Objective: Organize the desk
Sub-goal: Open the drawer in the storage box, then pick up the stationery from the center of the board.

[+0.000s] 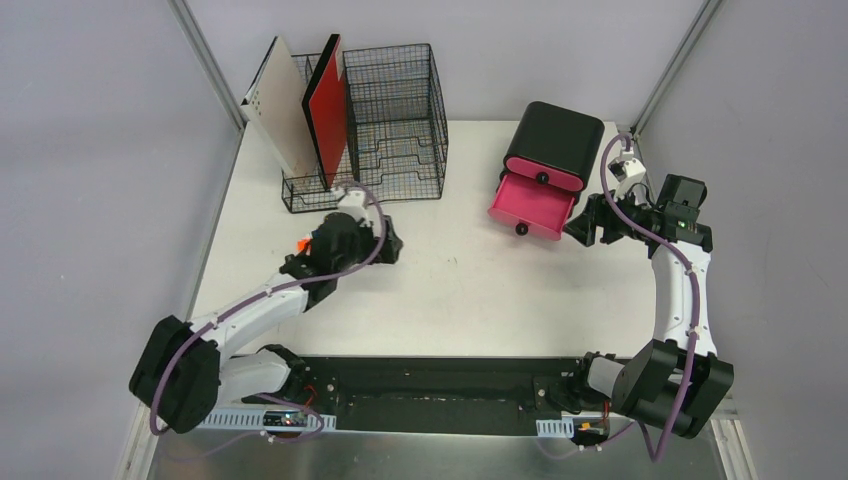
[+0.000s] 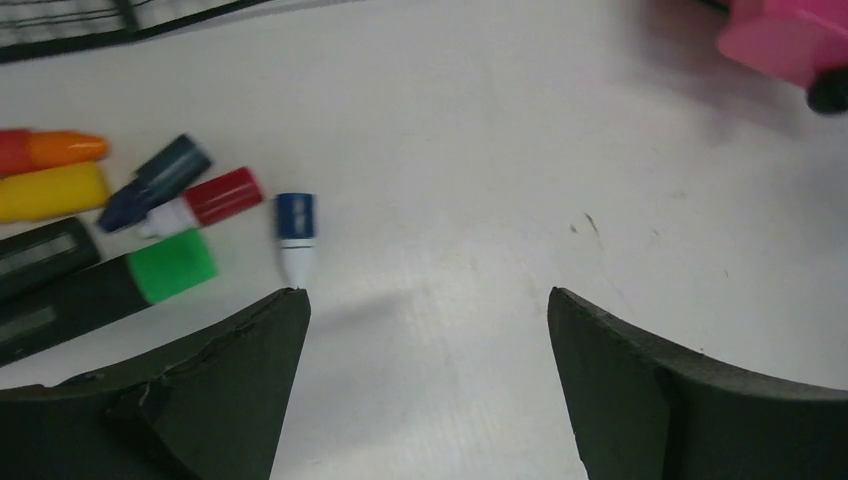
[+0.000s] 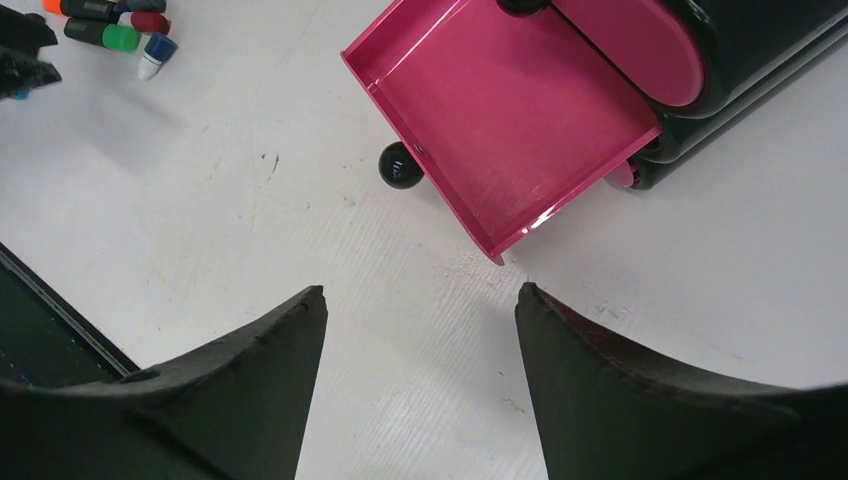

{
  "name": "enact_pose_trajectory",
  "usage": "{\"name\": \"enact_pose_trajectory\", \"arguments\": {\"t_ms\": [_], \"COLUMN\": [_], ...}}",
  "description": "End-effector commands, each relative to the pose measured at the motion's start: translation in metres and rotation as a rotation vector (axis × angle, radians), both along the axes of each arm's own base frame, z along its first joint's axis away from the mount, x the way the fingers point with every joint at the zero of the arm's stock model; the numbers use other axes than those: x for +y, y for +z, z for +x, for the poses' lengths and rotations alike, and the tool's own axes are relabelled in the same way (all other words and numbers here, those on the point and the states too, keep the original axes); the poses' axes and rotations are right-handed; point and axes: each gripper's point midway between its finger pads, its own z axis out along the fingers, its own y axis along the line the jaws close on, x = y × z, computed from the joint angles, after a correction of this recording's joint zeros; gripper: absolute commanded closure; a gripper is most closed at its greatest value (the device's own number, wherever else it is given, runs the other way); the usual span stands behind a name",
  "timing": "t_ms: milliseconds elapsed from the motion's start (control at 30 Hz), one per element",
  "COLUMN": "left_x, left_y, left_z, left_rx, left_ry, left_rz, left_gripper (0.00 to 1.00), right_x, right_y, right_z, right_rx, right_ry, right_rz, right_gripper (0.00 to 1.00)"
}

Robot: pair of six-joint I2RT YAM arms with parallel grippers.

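The desk (image 1: 450, 290) is a white tabletop. My left gripper (image 1: 385, 240) is open and empty over it, in front of the wire organizer. In the left wrist view the gripper (image 2: 428, 295) has bare desk between its fingers. Several markers lie just to its left: a blue-and-white one (image 2: 295, 235) by the left fingertip, a green-capped one (image 2: 170, 267), a red-capped one (image 2: 222, 196) and a yellow one (image 2: 50, 190). My right gripper (image 1: 580, 228) is open and empty beside the open pink drawer (image 1: 530, 205). In the right wrist view the gripper (image 3: 420, 290) is just in front of the empty drawer (image 3: 500, 110).
A black wire-mesh organizer (image 1: 390, 120) at the back left holds a red board (image 1: 327, 100) and a beige board (image 1: 285, 100). The black box (image 1: 555, 140) holding the pink drawer stands at the back right. The markers (image 3: 120, 30) show far off in the right wrist view.
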Motion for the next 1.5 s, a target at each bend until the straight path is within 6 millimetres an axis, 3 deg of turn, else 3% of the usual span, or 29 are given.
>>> {"name": "enact_pose_trajectory", "arguments": {"t_ms": [0,200,433,500,633,933,1167,1467], "left_x": [0.057,0.117,0.188,0.201,0.212,0.231,0.233,0.23], "left_y": [-0.013,-0.024,-0.03,-0.031,-0.041,-0.087,-0.1,-0.112], "left_z": [0.012,0.017,0.0,-0.005,-0.01,-0.025,-0.027,-0.036], "left_rx": [0.117,0.183,0.141,0.135,0.155,0.376,0.466,0.651], "left_ry": [0.216,0.427,0.753,0.818,0.877,1.069,1.121,1.141], "left_rz": [-0.136,-0.137,-0.07,-0.067,-0.079,-0.088,-0.092,-0.009], "left_gripper": [0.09,0.11,0.13,0.13,0.14,0.17,0.2,0.43], "right_x": [0.001,0.002,0.003,0.003,0.005,0.006,0.007,0.007], "right_y": [0.012,0.013,0.015,0.015,0.016,0.017,0.017,0.018], "right_z": [0.002,0.001,0.001,0.0,0.0,-0.001,-0.001,-0.002], "right_rx": [-0.048,-0.049,-0.054,-0.053,-0.057,-0.061,-0.061,-0.065], "right_ry": [0.027,0.032,0.039,0.041,0.045,0.05,0.056,0.057], "right_rz": [-0.002,0.0,0.003,0.004,0.008,0.011,0.013,0.01], "right_gripper": [0.28,0.28,0.28,0.28,0.28,0.28,0.28,0.28]}}
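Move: The blue-capped marker lies about 23 cm to the left hand's left, 3 cm back and 12 cm below. Near it on the table, the orange-capped marker is some 17 cm left and 4 cm ahead of the hand, the green-capped one 13 cm left and 3 cm ahead. From the right hand, the blue-capped marker is roughly 61 cm left, 4 cm back and 19 cm below. Left hand sweeps some 23 cm left and 10 down to straddle the blue-capped marker, turning counter-clockwise, fingers narrowing. ##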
